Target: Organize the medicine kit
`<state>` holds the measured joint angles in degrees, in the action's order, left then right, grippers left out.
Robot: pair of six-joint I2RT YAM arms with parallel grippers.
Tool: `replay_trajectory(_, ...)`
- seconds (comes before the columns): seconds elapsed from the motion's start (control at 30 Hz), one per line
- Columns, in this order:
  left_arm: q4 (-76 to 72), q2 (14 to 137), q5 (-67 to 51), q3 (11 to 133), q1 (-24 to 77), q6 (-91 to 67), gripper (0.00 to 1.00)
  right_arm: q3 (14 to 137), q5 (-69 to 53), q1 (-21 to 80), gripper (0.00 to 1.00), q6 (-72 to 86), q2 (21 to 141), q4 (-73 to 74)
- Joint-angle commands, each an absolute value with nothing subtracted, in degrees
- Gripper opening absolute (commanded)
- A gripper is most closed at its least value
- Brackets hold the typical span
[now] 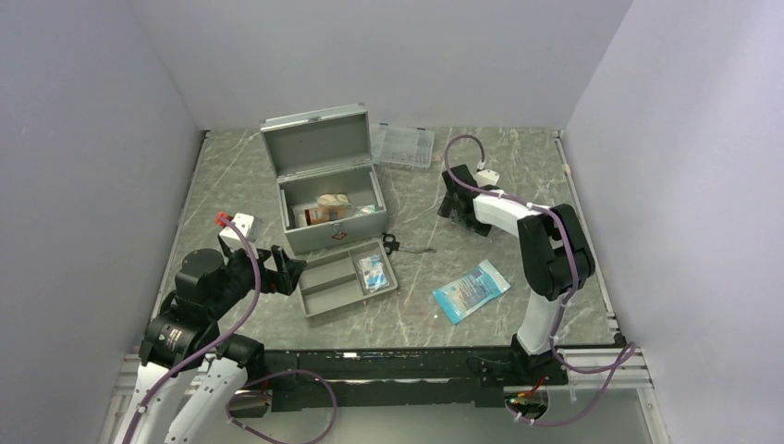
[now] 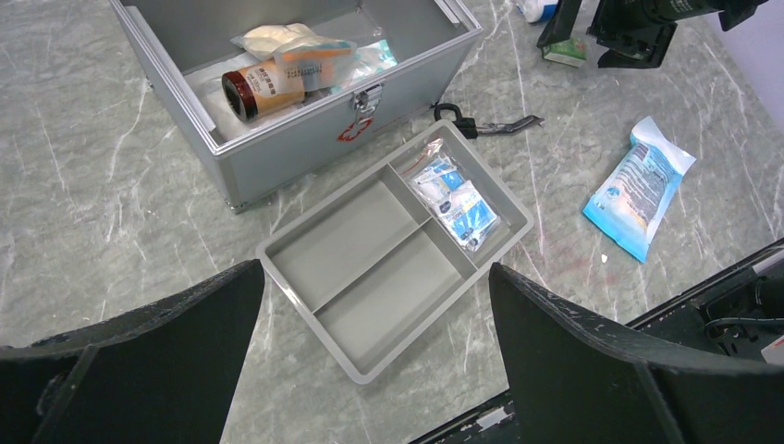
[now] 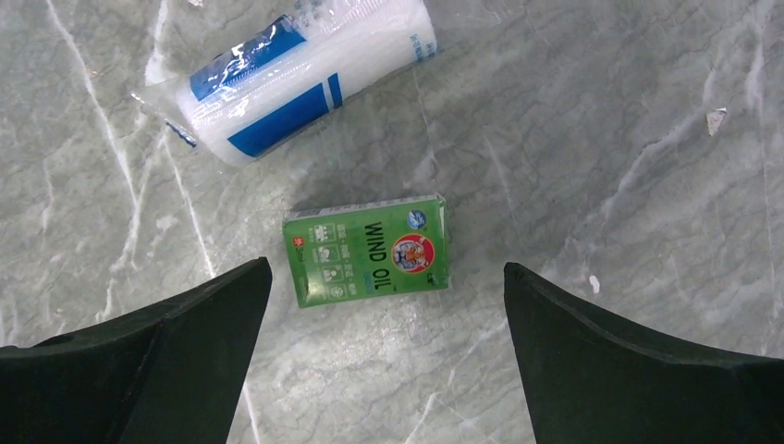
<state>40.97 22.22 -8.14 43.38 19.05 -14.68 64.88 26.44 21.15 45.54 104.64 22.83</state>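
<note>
The medicine kit (image 1: 331, 220) is a grey metal box standing open at the table's middle back, lid (image 1: 314, 144) upright. In the left wrist view the kit (image 2: 305, 139) holds a brown bottle (image 2: 257, 92) and plastic-wrapped packs. My left gripper (image 1: 289, 272) is open and empty, hovering by the near left corner of the shallow grey divided tray (image 2: 370, 277). My right gripper (image 1: 453, 200) is open and empty, right of the kit. In the right wrist view it (image 3: 386, 274) hovers above a green "WIND OIL" box (image 3: 370, 252) lying flat on the table.
The tray (image 1: 325, 289) has a clear sachet (image 2: 455, 199) in its end compartment. A white and blue wrapped roll (image 3: 287, 88) lies beside the green box. A blue packet (image 1: 470, 289) lies front right. A clear compartment case (image 1: 404, 145) sits behind the kit. A pair of black-handled scissors (image 2: 459, 123) lies by the kit's front.
</note>
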Motion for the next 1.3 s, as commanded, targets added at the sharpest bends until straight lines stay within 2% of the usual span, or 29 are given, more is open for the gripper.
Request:
replay_trajectory(0.0,39.1,21.9,-8.2,43.6,18.7,-14.8,0.99,68.2,26.1,20.6,0.98,44.1,106.7,21.3)
replay_trajectory(0.3,39.1,22.2,-8.2,43.7,18.7,-14.8,0.99,68.7,24.9,20.6,0.86,43.2,107.9,20.5)
replay_trajectory(0.6,39.1,22.3,-8.2,43.6,18.7,-14.8,0.99,67.0,24.5,20.6,0.62,41.7,107.2,18.6)
replay_trajectory(0.77,39.1,22.1,-8.1,43.5,18.8,-14.8,0.99,66.7,23.8,20.7,0.53,40.6,106.0,18.7)
replay_trajectory(1.0,39.0,22.2,-8.3,43.6,18.7,-14.8,0.99,64.5,24.0,21.4,0.5,38.2,99.4,19.3)
replay_trajectory(1.27,39.0,22.5,-8.6,43.7,18.7,-14.8,0.99,61.7,26.3,30.2,0.49,32.2,89.2,22.3)
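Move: The small green wind oil box lies flat on the table almost between the right hand's open fingers, about 1 cm ahead of and 1 cm left of the hand point and 1 cm lower. The blue-and-white bandage roll lies some 6 cm beyond the box, the scissors roughly 5 cm back and 12 cm left of the hand, the blue packet about 16 cm straight back. From the left hand the box lies some 22 cm ahead, 30 cm right and 22 cm below. The right hand eases forward and down by about 1 cm each, so that its fingers straddle the wind oil box, then closes from wide open to a little over half and pinches the box by its two short ends. Keeping that grip, it lifts at growing speed by about 6 cm while drawing a couple of centimetres back and to the left, away from the bandage roll, and turning some 10 degrees counter-clockwise. ##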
